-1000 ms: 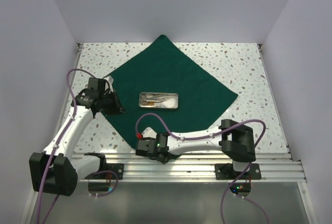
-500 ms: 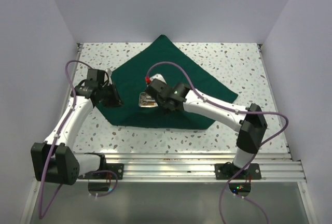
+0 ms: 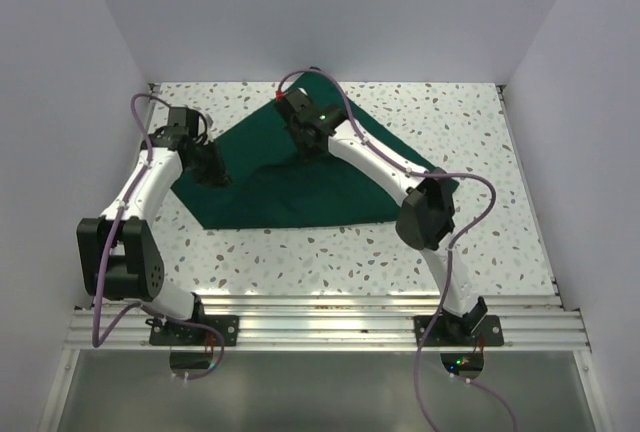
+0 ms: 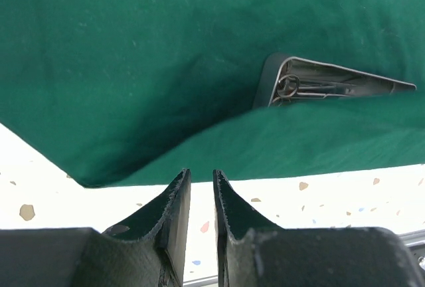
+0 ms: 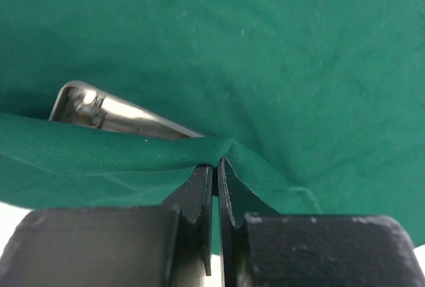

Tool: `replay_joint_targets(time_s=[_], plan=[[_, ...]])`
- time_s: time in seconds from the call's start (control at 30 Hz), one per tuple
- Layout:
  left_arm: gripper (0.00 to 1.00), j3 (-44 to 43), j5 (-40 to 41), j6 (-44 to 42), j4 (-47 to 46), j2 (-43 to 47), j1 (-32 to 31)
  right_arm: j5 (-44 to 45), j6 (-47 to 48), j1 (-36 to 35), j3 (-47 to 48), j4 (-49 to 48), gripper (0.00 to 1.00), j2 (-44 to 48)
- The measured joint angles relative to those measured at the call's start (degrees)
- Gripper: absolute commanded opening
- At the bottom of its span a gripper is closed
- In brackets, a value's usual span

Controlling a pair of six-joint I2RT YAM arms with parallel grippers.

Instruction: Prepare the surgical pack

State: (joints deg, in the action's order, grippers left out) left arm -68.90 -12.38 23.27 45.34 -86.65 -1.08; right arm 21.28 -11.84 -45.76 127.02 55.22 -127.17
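The dark green drape lies on the speckled table, its near half folded back over the middle. My right gripper is far out over it, shut on the folded edge of the drape; the cloth is pinched at the gripper. The steel tray peeks out under the fold; the top view hides it. In the left wrist view the tray shows a scissors ring inside. My left gripper sits at the drape's left edge, its jaws narrowly open with nothing between them.
Bare speckled tabletop surrounds the drape. White walls close in the left, right and far sides. A metal rail runs along the near edge by the arm bases.
My right arm has swung from the near edge across the tray to the far side, dragging the drape's near corner over the tray. The left gripper shifted slightly back and left.
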Motion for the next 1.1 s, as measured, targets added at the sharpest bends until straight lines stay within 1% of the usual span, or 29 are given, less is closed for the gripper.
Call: replay_joint_targets(time_s=[0.1, 0.23, 0.67, 1.1], plan=[[0.23, -1.9, -0.4, -0.4, 0.0, -3.1, 0.3, -0.8, 0.1, 1.6, 3.0, 0.9, 0.00, -3.1], [0.23, -4.1, -0.6, -0.4, 0.0, -6.1, 0.4, -2.0, 0.1, 3.2, 3.4, 1.0, 0.00, -4.5], [0.23, -8.5, -0.7, -0.4, 0.4, -9.5, 0.4, -3.7, -0.2, 6.3, 5.5, -0.5, 0.00, -7.0], [0.24, -10.5, -0.9, -0.6, 0.6, -11.6, 2.6, -4.8, -0.6, 9.3, 7.1, -1.1, 0.00, -10.7]])
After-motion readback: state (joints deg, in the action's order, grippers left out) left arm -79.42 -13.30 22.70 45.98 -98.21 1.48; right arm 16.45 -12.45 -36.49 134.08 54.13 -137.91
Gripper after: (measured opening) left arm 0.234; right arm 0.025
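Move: The right hand, already pinching the drape's front corner, hangs over the instrument tray: its middle is straight below, some 13 cm down, about 1 cm left. The drape's near fold runs roughly 10 cm behind that hand and level sideways, about 14 cm lower; the drape's far corner lies about 45 cm ahead, 1 cm right and 14 cm down. From the empty left hand the tray is about 6 cm ahead, 18 cm right and 9 cm down. Forward and down, easing right: the right hand keeps its shut grip on the drape's corner and draws it about 6 cm farther out, sinking nearly as much and swinging some 4 cm right to lay it beyond the tray, with a slight clockwise turn. The left hand goes about 5 cm forward above the drape's left side, fingers still slightly parted and gripping nothing. ##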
